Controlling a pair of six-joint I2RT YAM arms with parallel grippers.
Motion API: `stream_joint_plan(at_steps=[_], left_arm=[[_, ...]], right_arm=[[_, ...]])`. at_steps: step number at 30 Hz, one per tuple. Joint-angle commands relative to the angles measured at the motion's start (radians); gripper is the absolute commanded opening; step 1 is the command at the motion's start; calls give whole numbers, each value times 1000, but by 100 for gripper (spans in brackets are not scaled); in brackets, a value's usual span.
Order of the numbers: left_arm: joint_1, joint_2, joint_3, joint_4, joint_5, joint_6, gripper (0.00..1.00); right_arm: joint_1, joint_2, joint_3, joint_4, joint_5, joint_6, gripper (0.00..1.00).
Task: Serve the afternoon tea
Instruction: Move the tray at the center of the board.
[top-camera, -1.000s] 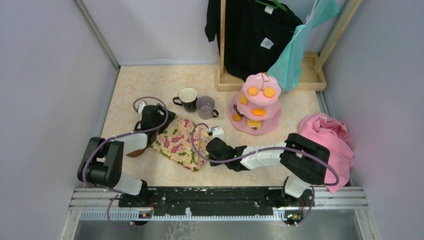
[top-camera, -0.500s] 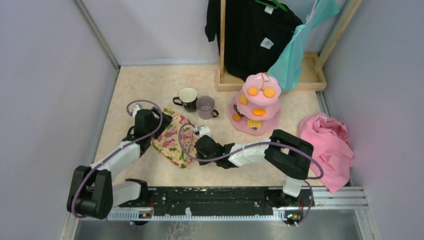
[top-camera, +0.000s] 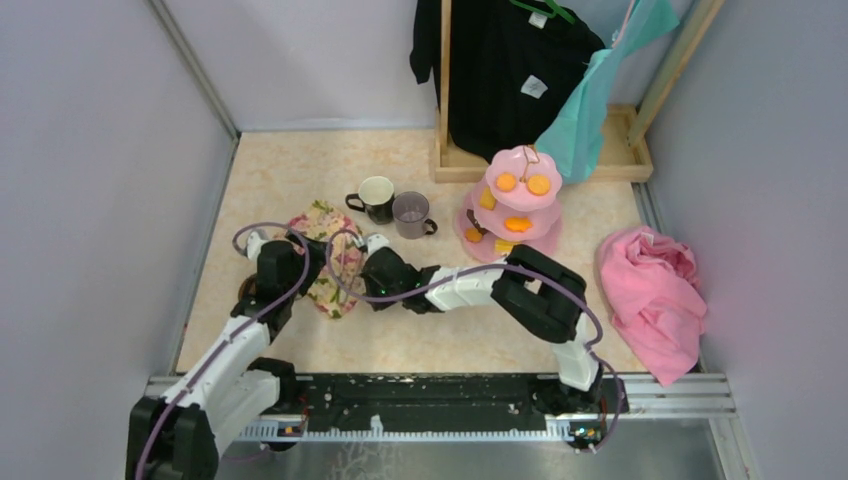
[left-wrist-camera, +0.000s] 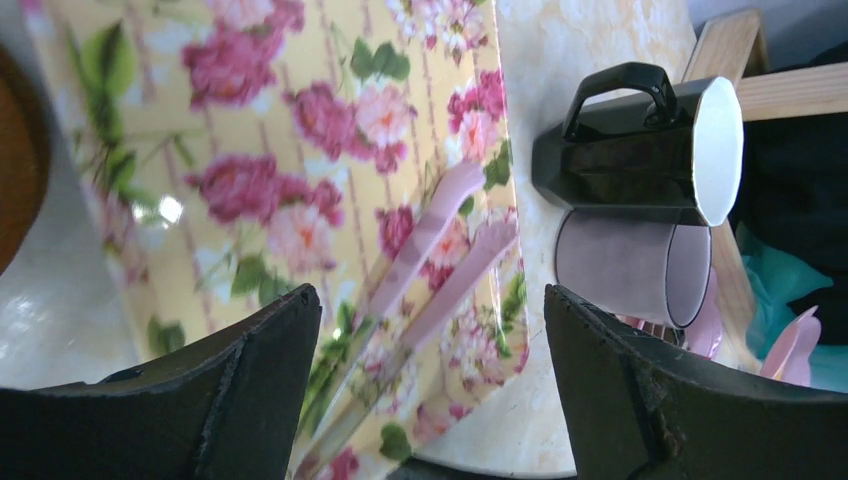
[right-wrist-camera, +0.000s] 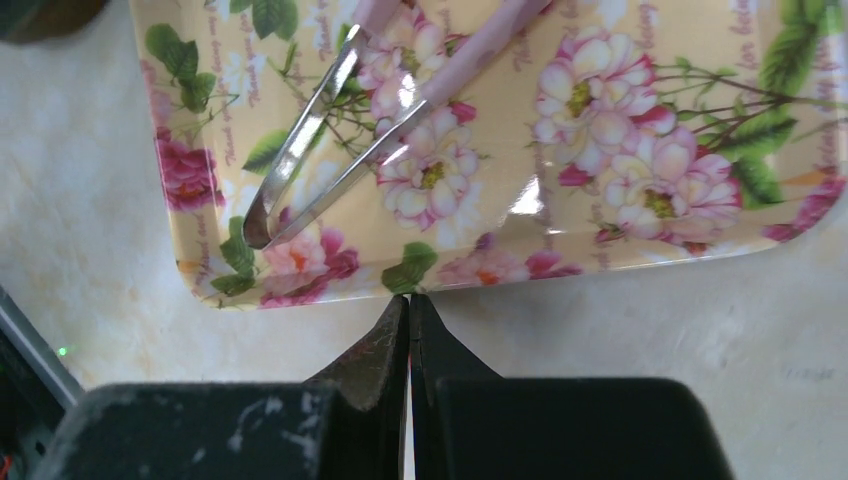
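Note:
The flower-patterned tray lies left of centre with pink-handled tongs on it. My right gripper is shut, its tips touching the tray's right edge. My left gripper is open at the tray's left side, with the tray and tongs showing between its fingers and nothing gripped. The black mug and smoky mug stand just behind the tray. The pink three-tier stand holds orange snacks. A brown coaster peeks in beside the tray.
A crumpled pink cloth lies at the right edge. A wooden rack with hanging black and teal clothes stands at the back. Grey walls close in the left and right sides.
The tray has slid left and turned, with my shut right gripper following against its edge. My left arm has drawn back toward the left, and its jaws have opened a little wider.

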Motion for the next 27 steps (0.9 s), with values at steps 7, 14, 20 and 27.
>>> stream_joint_plan(at_steps=[7, 14, 20, 27], left_arm=[[4, -205, -13, -157, -154, -59, 88], [4, -288, 6, -216, -207, -44, 89], [4, -330, 38, -253, -214, -36, 89], [5, -413, 42, -264, -204, 3, 89]], right_arm=[[-129, 172, 301, -37, -202, -118, 0], [-184, 338, 593, -157, -340, -203, 0], [-239, 487, 846, -265, -396, -248, 0], [-250, 599, 1109, -361, -394, -320, 0]])
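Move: Against the rim facing the robot's right, the closed right fingers already stand; the tray's middle, with the tongs on it, lies about 14 cm to their left and 8 cm ahead. From this hand the black mug is roughly 23 cm ahead and 8 cm right, the grey mug 18 cm ahead and 16 cm right, the wooden coaster 27 cm left and nearly level. From the open left hand, the tray's middle is some 7 cm left, 2 cm ahead and 7 cm below. Pushing along the tray's right-hand rim with shut fingertips, the right hand sweeps about 16 cm forward and some 9 cm left over the table, staying low and turning roughly 10 degrees counter-clockwise. The left hand stays wide open and draws clear of the tray, rising about 5 cm while easing left and a little back. ##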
